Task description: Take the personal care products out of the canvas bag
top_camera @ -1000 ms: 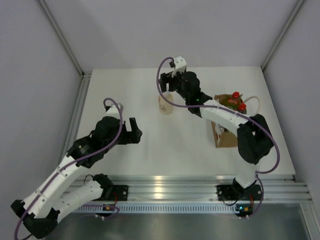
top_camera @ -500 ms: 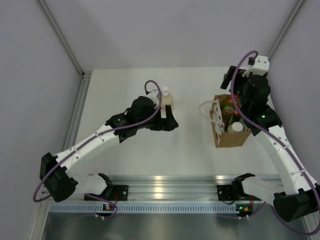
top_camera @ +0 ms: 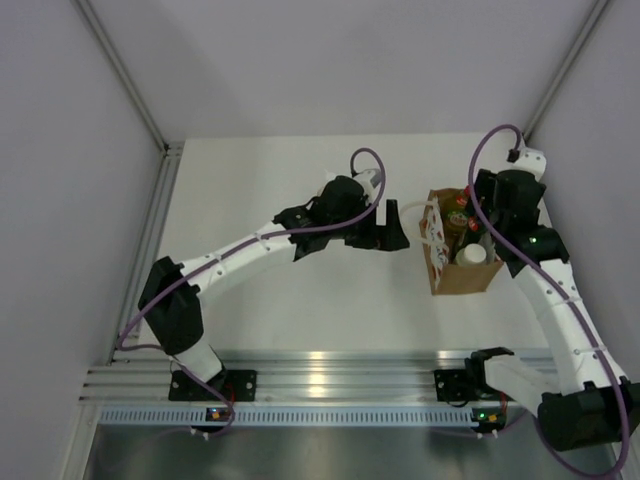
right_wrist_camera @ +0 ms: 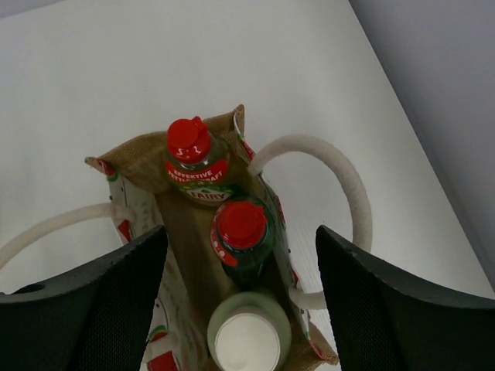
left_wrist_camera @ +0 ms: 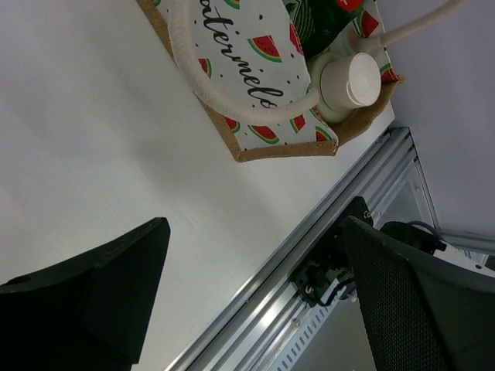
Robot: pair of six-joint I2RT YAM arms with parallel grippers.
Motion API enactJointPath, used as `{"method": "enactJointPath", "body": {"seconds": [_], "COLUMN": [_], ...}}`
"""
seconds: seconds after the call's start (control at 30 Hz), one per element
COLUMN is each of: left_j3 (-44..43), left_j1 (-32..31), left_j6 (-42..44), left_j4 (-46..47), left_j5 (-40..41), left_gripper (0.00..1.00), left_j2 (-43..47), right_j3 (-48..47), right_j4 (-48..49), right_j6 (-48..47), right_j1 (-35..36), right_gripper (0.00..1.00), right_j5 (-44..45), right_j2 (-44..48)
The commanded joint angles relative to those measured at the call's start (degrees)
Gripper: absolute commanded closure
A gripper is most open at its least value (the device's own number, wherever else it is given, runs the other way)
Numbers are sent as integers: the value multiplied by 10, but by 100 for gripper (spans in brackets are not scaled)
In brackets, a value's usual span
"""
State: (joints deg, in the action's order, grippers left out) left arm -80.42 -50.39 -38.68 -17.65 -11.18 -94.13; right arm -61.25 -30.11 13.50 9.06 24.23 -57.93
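The canvas bag (top_camera: 455, 276) stands upright at the right of the table, its watermelon-print panel (left_wrist_camera: 247, 54) facing left. Inside it stand a yellow bottle with a red cap (right_wrist_camera: 193, 158), a dark green bottle with a red cap (right_wrist_camera: 242, 232) and a pale bottle with a white cap (right_wrist_camera: 247, 338). My right gripper (right_wrist_camera: 240, 232) hovers open over the bag's mouth, its fingers straddling the bag. My left gripper (left_wrist_camera: 254, 232) is open and empty, just left of the bag's white handle (top_camera: 402, 213). A bottle barely shows on the table; the left arm covers most of it.
The aluminium rail (top_camera: 330, 372) runs along the table's near edge, close below the bag. Grey walls enclose the table on the left, back and right, and the right wall is close to the bag. The left arm (top_camera: 250, 250) stretches across the middle of the table.
The right arm left a cream bottle at the table's centre and swung over the bag. The left arm reached right, past that bottle, up to the bag's handle.
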Motion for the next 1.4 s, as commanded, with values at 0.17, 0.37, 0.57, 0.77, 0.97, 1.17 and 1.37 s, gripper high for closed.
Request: {"method": "enactJointPath", "body": {"seconds": [0.17, 0.37, 0.57, 0.77, 0.97, 1.17, 1.37], "left_j3": [-6, 37, 68, 83, 88, 91, 93], "left_j1": [-11, -11, -11, -11, -11, -11, -11], "left_j6": [0, 6, 12, 17, 20, 24, 24], "left_j4": [33, 32, 31, 31, 31, 31, 31], "left_j5": [-19, -10, -7, -7, -8, -10, -14], "left_gripper": [2, 2, 2, 2, 2, 2, 2], "left_j2": [13, 37, 52, 58, 58, 55, 49], "right_j3": [15, 36, 47, 52, 64, 87, 95], "right_j4": [-16, 3, 41, 91, 123, 159, 168], "right_j6": [-2, -1, -14, -29, -37, -39, -41], "right_j1": [-24, -26, -31, -31, -31, -31, -31], "right_gripper": [34, 36, 41, 44, 50, 55, 59], "right_j5": [-20, -20, -22, -23, -14, 1, 9], "right_j2": [-62, -75, -82, -90, -93, -83, -77]}}
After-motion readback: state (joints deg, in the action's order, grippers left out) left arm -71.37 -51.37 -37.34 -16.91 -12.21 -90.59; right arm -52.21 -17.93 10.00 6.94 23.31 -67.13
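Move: The near red-capped dark bottle in the bag stands about 4 cm ahead of the right hand and 1 cm to its right, its middle some 16 cm below. The Fairy bottle is some 9 cm ahead and 2 cm left, at much the same depth; the white-capped bottle is about 3 cm back and 1 cm left, some 18 cm down. From the left hand, that dark bottle lies roughly 8 cm ahead and 21 cm right, about 13 cm below. The right fingers come down around the red cap of the dark bottle, one on either side, closing from wide to under half open; a firm pinch isn't evident yet. The hand sinks about 8 cm, nearly all of it early, then eases some 3 cm forward, its fingers first tipping down and then partly levelling again. The open left hand, free of everything, draws down and back, away from the bag. ##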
